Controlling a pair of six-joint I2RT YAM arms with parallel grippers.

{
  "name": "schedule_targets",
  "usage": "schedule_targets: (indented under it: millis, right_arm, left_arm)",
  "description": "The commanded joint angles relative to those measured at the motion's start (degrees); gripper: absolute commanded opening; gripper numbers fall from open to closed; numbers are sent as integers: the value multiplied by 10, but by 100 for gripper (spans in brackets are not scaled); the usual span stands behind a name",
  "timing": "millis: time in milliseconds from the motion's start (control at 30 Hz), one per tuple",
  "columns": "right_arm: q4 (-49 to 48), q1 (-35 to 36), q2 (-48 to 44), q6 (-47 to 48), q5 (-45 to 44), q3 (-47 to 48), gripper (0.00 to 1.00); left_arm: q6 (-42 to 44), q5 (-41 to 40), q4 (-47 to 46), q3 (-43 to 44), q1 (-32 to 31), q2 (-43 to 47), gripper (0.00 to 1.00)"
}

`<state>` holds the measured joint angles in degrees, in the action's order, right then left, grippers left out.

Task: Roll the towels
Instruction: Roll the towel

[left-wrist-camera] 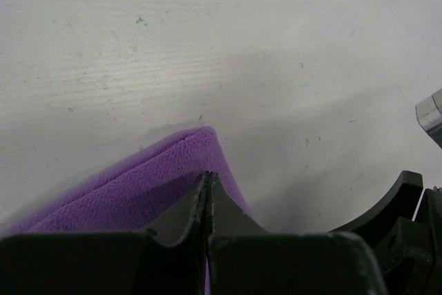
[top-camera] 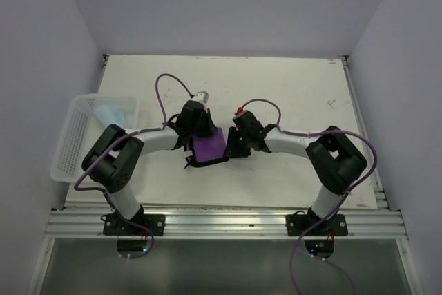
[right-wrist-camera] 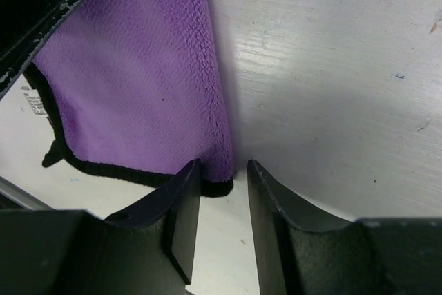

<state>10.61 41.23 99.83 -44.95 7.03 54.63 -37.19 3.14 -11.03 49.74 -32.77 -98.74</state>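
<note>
The dark towel (top-camera: 208,148) lies purple face up on the table between my two grippers, black hem showing along its near edge. My left gripper (top-camera: 195,135) is at its far right corner; in the left wrist view the jaws (left-wrist-camera: 207,176) are shut with purple towel (left-wrist-camera: 117,195) pinched between them. My right gripper (top-camera: 232,144) is open at the towel's right corner; in the right wrist view the fingertips (right-wrist-camera: 224,167) straddle the black-hemmed corner of the towel (right-wrist-camera: 138,81). Its white tag (right-wrist-camera: 31,99) shows at the left. The light blue towel (top-camera: 110,114) lies in the basket.
A white plastic mesh basket (top-camera: 72,144) stands at the table's left edge. White walls close in the table on the left, back and right. An aluminium rail (top-camera: 228,222) runs along the near edge by the arm bases.
</note>
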Motion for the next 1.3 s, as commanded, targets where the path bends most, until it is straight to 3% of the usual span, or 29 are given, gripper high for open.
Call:
schedule_targets:
  millis: [0, 333, 600, 667, 733, 867, 1267]
  right_arm:
    - [-24, -1, 15, -14, 5, -19, 36]
    - [-35, 4, 27, -19, 0, -36, 22]
    - [-32, 16, 22, -16, -32, -44, 0]
    - [-31, 22, 18, -15, -40, -43, 0]
    - [-29, 29, 13, -15, -53, -42, 0]
    - [-29, 49, 12, -18, -69, -37, 0]
    - [-69, 68, 3, -69, -130, -70, 0]
  left_arm:
    - [14, -15, 4, 18, 1, 20, 0]
    - [12, -19, 7, 9, 2, 22, 0]
    - [13, -54, 77, 50, 2, 18, 0]
    - [19, -52, 80, 62, 2, 21, 4]
    - [32, -38, 88, 79, 2, 13, 17]
    - [38, -15, 137, 122, 2, -12, 30]
    - [45, -20, 211, 156, -14, -40, 35]
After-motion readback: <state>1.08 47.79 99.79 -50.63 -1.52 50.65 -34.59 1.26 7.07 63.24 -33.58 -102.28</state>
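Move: Between the right hand's open fingers lies the purple towel's near right corner, about 1 cm to its left and 1 cm below; the towel's far right corner is some 10 cm farther ahead and 2 cm left, and the white label about 15 cm left, level with the hand. The left hand, shut over the far end, has the far right corner roughly 2 cm ahead, 2 cm right and 1 cm below, the near right corner about 11 cm back and 6 cm right. Closing on the towel's near right corner, the right hand eases left and a touch down, then, fingers shut, carries the pinched edge on left, about 2.5 cm in all, tipping slightly. The left hand drifts a centimetre left and down, then opens to about a third, lets go of the far end while lifting some 3.5 cm, forward and right, and comes back down about 2 cm and back over the far right corner, fingers astride the edge. ##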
